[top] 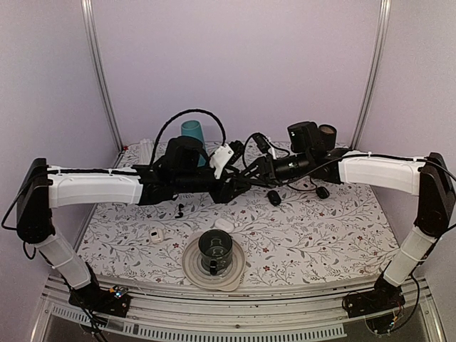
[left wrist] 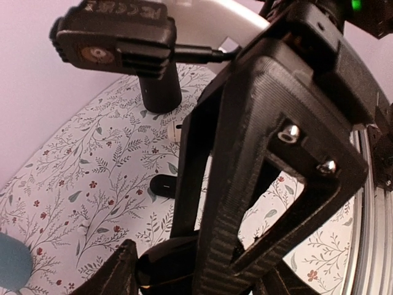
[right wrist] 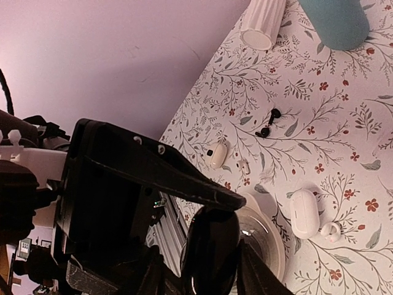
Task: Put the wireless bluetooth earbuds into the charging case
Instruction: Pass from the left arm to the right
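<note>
A glossy black oval charging case point(left wrist: 161, 263) hangs above the table between both grippers. My left gripper point(left wrist: 178, 275) is shut on it, the case pressed against the left finger point(left wrist: 118, 271). In the right wrist view the case point(right wrist: 212, 249) lies between the fingers of my right gripper point(right wrist: 206, 275); one finger point(right wrist: 256, 270) touches it and a slim gap shows at the other, so the jaws stand open around it. In the top view the two grippers point(top: 232, 187) point(top: 250, 173) meet at mid-table. Two tiny black earbuds point(right wrist: 268, 123) lie on the floral cloth, also seen from above point(top: 180, 210).
Two more black pods point(top: 274, 197) point(top: 322, 192) lie right of centre. White cases point(right wrist: 305, 212) point(right wrist: 217, 155) and small white pieces point(right wrist: 244, 165) rest on the cloth. A dark cup on a round plate point(top: 191, 267) stands near the front. A teal cup point(top: 192, 130) and a white ribbed cup point(right wrist: 264, 21) stand at the back.
</note>
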Available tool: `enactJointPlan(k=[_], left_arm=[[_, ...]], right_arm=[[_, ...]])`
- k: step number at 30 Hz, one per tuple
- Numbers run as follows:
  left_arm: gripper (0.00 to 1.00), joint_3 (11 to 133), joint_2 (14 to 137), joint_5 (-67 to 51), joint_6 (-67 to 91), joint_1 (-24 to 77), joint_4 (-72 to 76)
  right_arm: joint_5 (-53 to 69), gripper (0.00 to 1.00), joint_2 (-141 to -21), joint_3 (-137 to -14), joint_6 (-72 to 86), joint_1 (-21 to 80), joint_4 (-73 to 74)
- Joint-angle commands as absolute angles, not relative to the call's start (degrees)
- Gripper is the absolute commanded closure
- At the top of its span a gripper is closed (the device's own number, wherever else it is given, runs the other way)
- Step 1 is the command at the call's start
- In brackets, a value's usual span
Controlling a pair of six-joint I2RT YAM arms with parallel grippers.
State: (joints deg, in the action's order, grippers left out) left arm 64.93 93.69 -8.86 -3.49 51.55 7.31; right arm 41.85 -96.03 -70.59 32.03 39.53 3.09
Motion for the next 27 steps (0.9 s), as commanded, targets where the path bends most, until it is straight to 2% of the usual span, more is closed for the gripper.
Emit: enactJointPlan(k=[1, 6, 8, 11, 14, 19, 27], left_arm=[[0.81, 66.6, 94.6, -7.1, -4.3, 52.5, 7.6], [0.81, 66.5, 94.6, -5.9, -4.0, 52.5, 8.1], [0.75, 66.3, 94.5, -5.9, -3.9, 52.5, 8.3], [0.57, 65.9, 94.4, -6.1, -3.5, 52.5, 8.6], [0.34, 64.9, 93.6, -6.8, -2.9, 52.4, 9.4], [0.11, 62.4, 91.6, -10.1, -1.7, 52.0, 9.9], [0.06, 57.1, 86.7, -19.9, 1.6, 49.2, 11.2]], right_arm=[[42.7, 0.67, -96.7, -71.9, 31.4, 40.2, 4.0], [42.9, 0.89, -96.8, -72.1, 31.3, 40.2, 4.0], [42.6, 0.95, -96.5, -72.1, 31.1, 40.2, 3.9], [41.2, 0.96, -95.9, -72.0, 30.8, 40.2, 3.7], [39.5, 0.96, -94.9, -72.0, 29.6, 40.2, 3.8], [36.8, 0.97, -93.3, -72.2, 26.0, 40.1, 5.0], [36.5, 0.97, -90.5, -72.0, 19.3, 39.9, 6.6]])
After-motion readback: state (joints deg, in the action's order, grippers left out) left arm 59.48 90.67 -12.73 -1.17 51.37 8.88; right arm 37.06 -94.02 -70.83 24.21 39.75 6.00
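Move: The black charging case is still in the left fingers, its middle about 1 cm ahead and 1 cm right of the left hand point. From the right hand point it lies about 1 cm left and 1 cm lower, level in reach, between that hand's half-open fingers. From either hand, on the table some 20 cm below, the white case is about 1 cm ahead and 6 cm left, the second black case about 12 cm ahead and 11 cm right, and the mug roughly 15 cm back and 7 cm left, its middle 16 cm lower. The right hand stays within about 1 cm of its place and closes its fingers until they pinch the black charging case, while the left hand keeps its hold without moving. Only once the right grip has settled do the left fingers open wide and let go, the left hand backing off from the case about 2 cm towards its base with a little left and down, as the right hand keeps its grip and rolls some 10 degrees about its fingers, forward side rising. ##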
